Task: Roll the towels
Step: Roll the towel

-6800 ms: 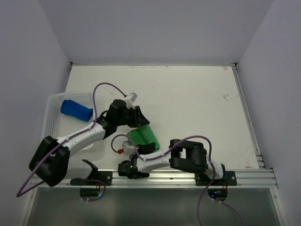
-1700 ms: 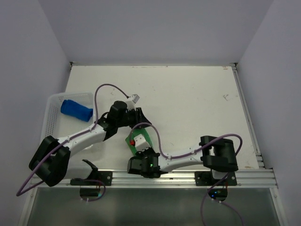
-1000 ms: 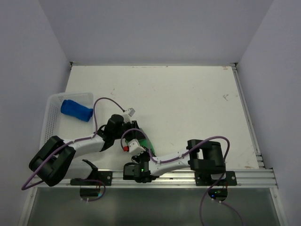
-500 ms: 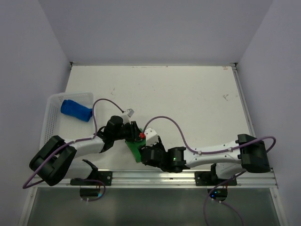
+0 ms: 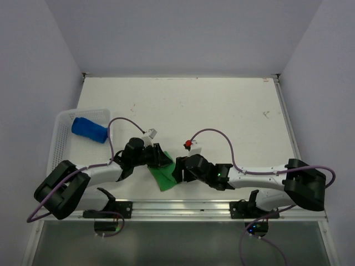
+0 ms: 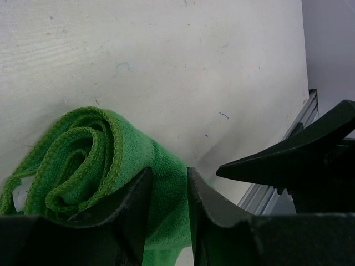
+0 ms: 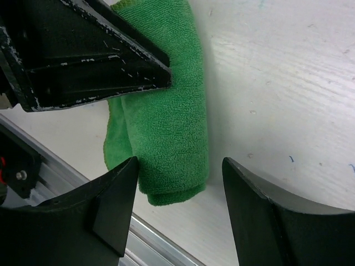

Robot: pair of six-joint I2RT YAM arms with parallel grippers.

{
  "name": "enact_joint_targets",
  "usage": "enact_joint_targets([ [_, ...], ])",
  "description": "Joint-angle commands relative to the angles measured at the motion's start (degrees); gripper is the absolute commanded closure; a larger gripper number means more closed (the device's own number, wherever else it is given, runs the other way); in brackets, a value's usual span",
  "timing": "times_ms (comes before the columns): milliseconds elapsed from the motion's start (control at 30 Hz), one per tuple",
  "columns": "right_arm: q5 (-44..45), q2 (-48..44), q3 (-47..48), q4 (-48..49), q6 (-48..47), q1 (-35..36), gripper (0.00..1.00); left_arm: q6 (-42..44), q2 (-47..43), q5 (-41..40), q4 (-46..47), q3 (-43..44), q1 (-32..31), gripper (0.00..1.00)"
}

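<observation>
The green towel lies near the table's front edge as a loose roll, its coiled end showing in the left wrist view. My left gripper is low over it, its jaws narrowly apart with green cloth filling the gap. My right gripper is just right of the towel and open, its fingers wide on either side of the roll's near end without touching it. The blue towel lies rolled in the white basket.
The aluminium rail runs along the front edge right beside the green towel. The two grippers are close together; the right one's finger shows in the left wrist view. White walls enclose the table.
The right gripper has opened and its wrist has turned about a quarter turn beside the towel. The left gripper has stayed on the towel.
</observation>
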Motion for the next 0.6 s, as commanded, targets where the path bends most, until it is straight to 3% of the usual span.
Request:
enact_joint_targets([
  [0, -5.8, 2.4, -2.2, 8.6, 3.0, -1.7, 0.34, 0.7, 0.8, -1.8, -7.0, -2.8, 0.1, 0.64],
  [167, -8.2, 6.1, -4.9, 14.8, 4.9, -2.5, 0.39, 0.7, 0.8, -2.0, -6.9, -3.3, 0.1, 0.64],
  [267, -9.1, 7.5, -5.4, 16.4, 5.0, -2.5, 0.46, 0.7, 0.7, -2.2, -6.8, -3.5, 0.1, 0.64],
  [400, -10.9, 8.2, -5.9, 18.1, 4.9, -2.5, 0.65, 0.4, 0.7, -2.3, -6.9, -3.1, 0.1, 0.64],
  [567, -8.6, 7.2, -5.0, 15.4, 3.1, -2.0, 0.78, 1.2, -0.4, -2.8, -9.4, 1.0, 0.3, 0.64],
])
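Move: The near end of the green towel's roll lies about 2 cm to the right hand's left, 1 cm back and some 3 cm below its open fingers. The loose flap spreads about 7 cm to that hand's left, 2 cm back and 5 cm down, and the left gripper, already on the roll's far end, is roughly 5 cm ahead and 5 cm left. From the left hand, the near end is some 6 cm back, 3 cm right and slightly lower. Down first, by nearly 3 cm, the right hand sinks over the near end of the green roll, easing about 2 cm left towards the left gripper and turning roughly 10 degrees counter-clockwise. Its wide-open fingers then close to about half their gap and pinch the roll's end between them, while the left hand keeps still with its fingers on the far end. ##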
